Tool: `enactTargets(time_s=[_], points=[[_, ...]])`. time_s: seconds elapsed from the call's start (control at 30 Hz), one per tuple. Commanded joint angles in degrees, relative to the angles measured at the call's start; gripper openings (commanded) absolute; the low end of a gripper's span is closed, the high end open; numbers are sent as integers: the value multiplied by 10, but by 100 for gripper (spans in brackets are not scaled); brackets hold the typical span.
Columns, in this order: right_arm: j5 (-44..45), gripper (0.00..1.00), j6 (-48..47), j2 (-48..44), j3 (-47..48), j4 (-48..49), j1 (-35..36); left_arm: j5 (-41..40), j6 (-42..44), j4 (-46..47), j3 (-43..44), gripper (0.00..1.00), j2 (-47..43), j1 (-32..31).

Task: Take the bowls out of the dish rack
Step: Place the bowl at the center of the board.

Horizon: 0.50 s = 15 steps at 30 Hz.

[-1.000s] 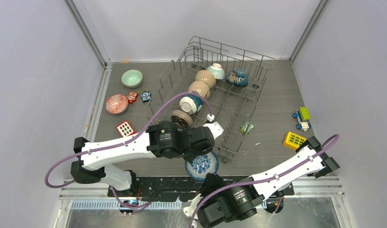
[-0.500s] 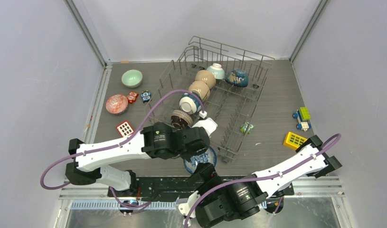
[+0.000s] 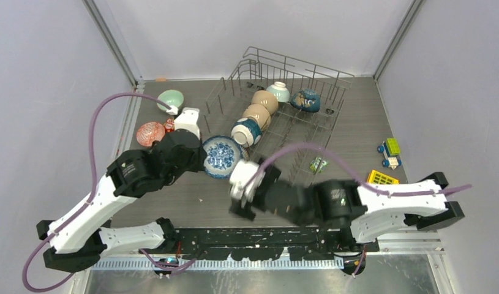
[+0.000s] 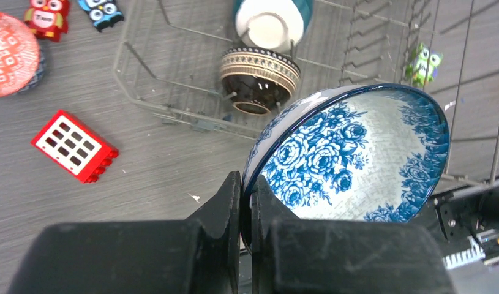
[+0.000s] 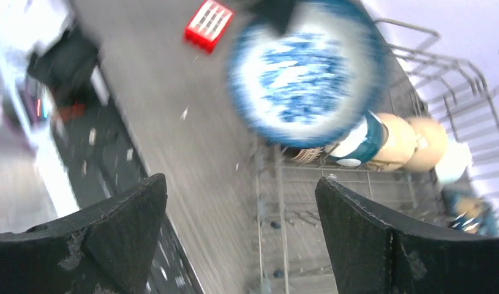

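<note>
My left gripper (image 3: 204,158) (image 4: 247,184) is shut on the rim of a blue-white patterned bowl (image 3: 222,157) (image 4: 357,153), held tilted above the table just left of the dish rack (image 3: 308,131). The rack holds a white-teal bowl (image 3: 245,131), two tan bowls (image 3: 259,110), a pale bowl (image 3: 278,92) and a dark blue bowl (image 3: 305,100). A dark brown ribbed bowl (image 4: 259,76) sits at the rack's near corner. A mint green bowl (image 3: 169,99) and a pink-red bowl (image 3: 149,133) stand on the table at left. My right gripper (image 3: 242,195) (image 5: 240,190) hangs open and empty beside the rack (image 5: 332,202).
A red block with white squares (image 4: 74,146) lies left of the rack, near two small owl figures (image 4: 48,15). A green owl (image 3: 317,164) sits by the rack's right side. A yellow block (image 3: 380,179) and a green-blue toy (image 3: 389,152) lie at right.
The blue-white bowl has moved from the table's front edge up and to the left, carried by the left gripper. The right arm has swung out over the table with its jaws now wide.
</note>
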Motion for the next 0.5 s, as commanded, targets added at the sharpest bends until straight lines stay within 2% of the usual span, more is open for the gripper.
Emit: enactTargets(time_s=[0.0,0.13,0.3,0.47], points=[[-59,93,193,-67,20,147,-147,-54,-44,40,-13,0,-35,12],[-65,89,298,-57,64,130,-234,-64,-86,25,-14,0,-38,12],[-127,83,390,0,148,27,-339,-79,-159,8,-19,0,-35,12],[-184,68,399,51,200,-34,-373,-78,-219,8,-19,0,-37,12]])
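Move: The left gripper still holds the blue-flowered bowl; the bare board to set it on lies about 8 cm to its left and some 27 cm below. From that gripper the red block stands about 6 cm ahead and 25 cm left, the dark patterned bowl 11 cm ahead and 10 cm right. From the open right gripper, the teal bowl is about 35 cm ahead, 3 cm left and 18 cm below, the dark bowl 24 cm ahead and 8 cm left. Keep the left gripper shut on the bowl's rim and ease it only about 2 cm left, up a touch then back down, turning the wrist some 15 degrees counter-clockwise. Meanwhile swing the empty right gripper about 16 cm forward and 11 cm up over the rack's near part, slightly right, towards the teal bowl; turn it clockwise, level its fingers and start narrowing them. ##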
